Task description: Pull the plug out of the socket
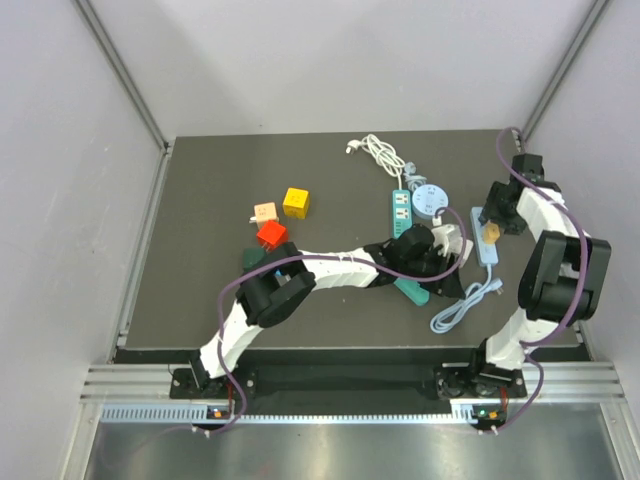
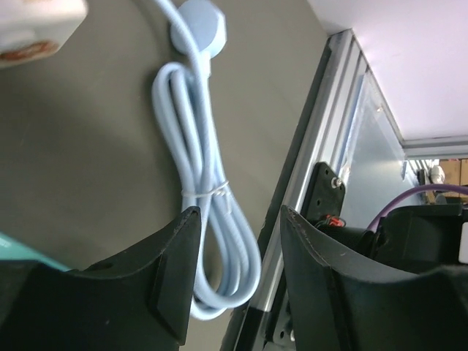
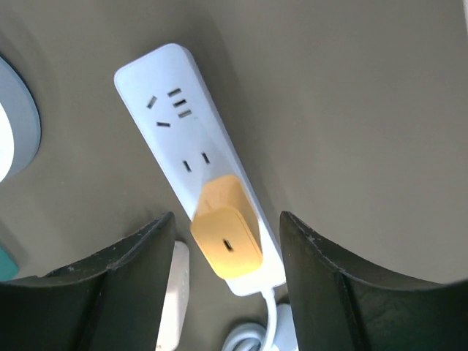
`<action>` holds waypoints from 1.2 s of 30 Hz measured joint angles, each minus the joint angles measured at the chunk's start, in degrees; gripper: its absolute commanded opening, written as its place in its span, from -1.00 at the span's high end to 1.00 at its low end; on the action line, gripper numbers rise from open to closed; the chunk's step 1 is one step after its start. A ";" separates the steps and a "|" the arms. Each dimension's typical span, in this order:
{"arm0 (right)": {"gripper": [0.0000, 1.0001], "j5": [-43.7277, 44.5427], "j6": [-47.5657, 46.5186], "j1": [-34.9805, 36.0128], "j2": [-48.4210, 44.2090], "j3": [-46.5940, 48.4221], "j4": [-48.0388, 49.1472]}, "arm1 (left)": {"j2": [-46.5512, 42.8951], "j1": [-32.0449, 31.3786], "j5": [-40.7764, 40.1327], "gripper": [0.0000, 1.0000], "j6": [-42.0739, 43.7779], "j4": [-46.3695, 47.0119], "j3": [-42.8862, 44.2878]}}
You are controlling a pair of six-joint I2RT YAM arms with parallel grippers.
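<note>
A yellow plug (image 3: pixel 225 230) sits in a white power strip (image 3: pixel 175 135) on the dark table; both also show in the top view, the plug (image 1: pixel 491 233) on the strip (image 1: pixel 487 243) at the right. My right gripper (image 3: pixel 228 252) is open, above the plug, with a finger on either side and not touching it. My left gripper (image 2: pixel 240 252) is open and empty over the strip's coiled pale blue cable (image 2: pixel 208 212) near the table's front edge; in the top view it (image 1: pixel 440 258) lies left of the strip.
A green power strip (image 1: pixel 400 208) with a white coiled cable (image 1: pixel 380 152), a round blue socket (image 1: pixel 430 200), a teal plug (image 1: pixel 411 291) and coloured cubes (image 1: pixel 295 202) lie mid-table. A white adapter (image 3: pixel 174 292) lies beside the strip. The metal rail (image 2: pixel 322 175) marks the front edge.
</note>
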 measured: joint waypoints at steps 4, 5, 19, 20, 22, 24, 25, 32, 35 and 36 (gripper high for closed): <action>-0.15 0.76 -1.09 1.70 2.86 1.16 -0.44 | -1.18 0.61 -0.24 -0.04 -0.02 -0.17 -2.49; -0.14 1.07 -1.36 2.16 3.34 1.16 -0.52 | -1.66 0.76 -0.33 -0.04 -0.02 -0.31 -3.08; 0.66 6.56 2.27 5.55 2.80 -0.68 -1.64 | -7.69 2.93 -0.76 -0.04 -0.39 -0.09 -7.06; 0.75 6.36 2.95 5.95 2.12 -1.49 -1.57 | -7.72 3.04 -0.76 -0.04 -0.44 -0.09 -7.15; 0.77 5.73 4.31 6.36 0.74 -3.15 -1.55 | -7.72 3.30 -0.76 -0.04 -0.52 -0.09 -7.39; 0.78 4.61 5.90 6.45 -1.14 -5.03 -1.70 | -7.72 3.52 -0.79 -0.04 -0.55 -0.11 -7.63; 0.78 3.85 6.67 6.45 -2.16 -6.12 -1.86 | -7.74 3.67 -0.76 -0.04 -0.55 -0.11 -7.74; 0.77 -2.67 10.69 6.95 -8.17 -12.55 -2.67 | -7.78 4.31 -0.74 -0.04 -0.76 -0.09 -7.82; 0.70 -5.79 11.76 7.39 -9.01 -13.35 -2.75 | -7.80 4.46 -0.57 -0.04 -0.83 -0.11 -7.80; 0.63 -6.05 11.93 7.50 -8.98 -13.35 -2.73 | -7.80 4.50 -0.48 -0.04 -0.85 -0.20 -7.72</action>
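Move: The orange plug stands in the light-blue strip just under the right hand's open fingers, about 1 cm back, 1 cm left and 4 cm below. The strip's middle is some 2 cm left, level fore and aft, 6 cm down. The white cube lies about 9 cm left and 4 cm back of the right hand, the round socket roughly 16 cm left and 7 cm farther out. For the left hand, the plug lies about 14 cm ahead, 9 cm right and somewhat lower. The right fingers close around the orange plug's sides and keep their hold after the hand has sunk about 2 cm onto it; then, staying level, the hand drags plug and strip some 7 cm left and 6 cm back, rolling its left side up roughly 15 degrees. The left hand, half open and empty, dips slightly, then shifts about 4 cm left, 3 cm forward and a little up. ##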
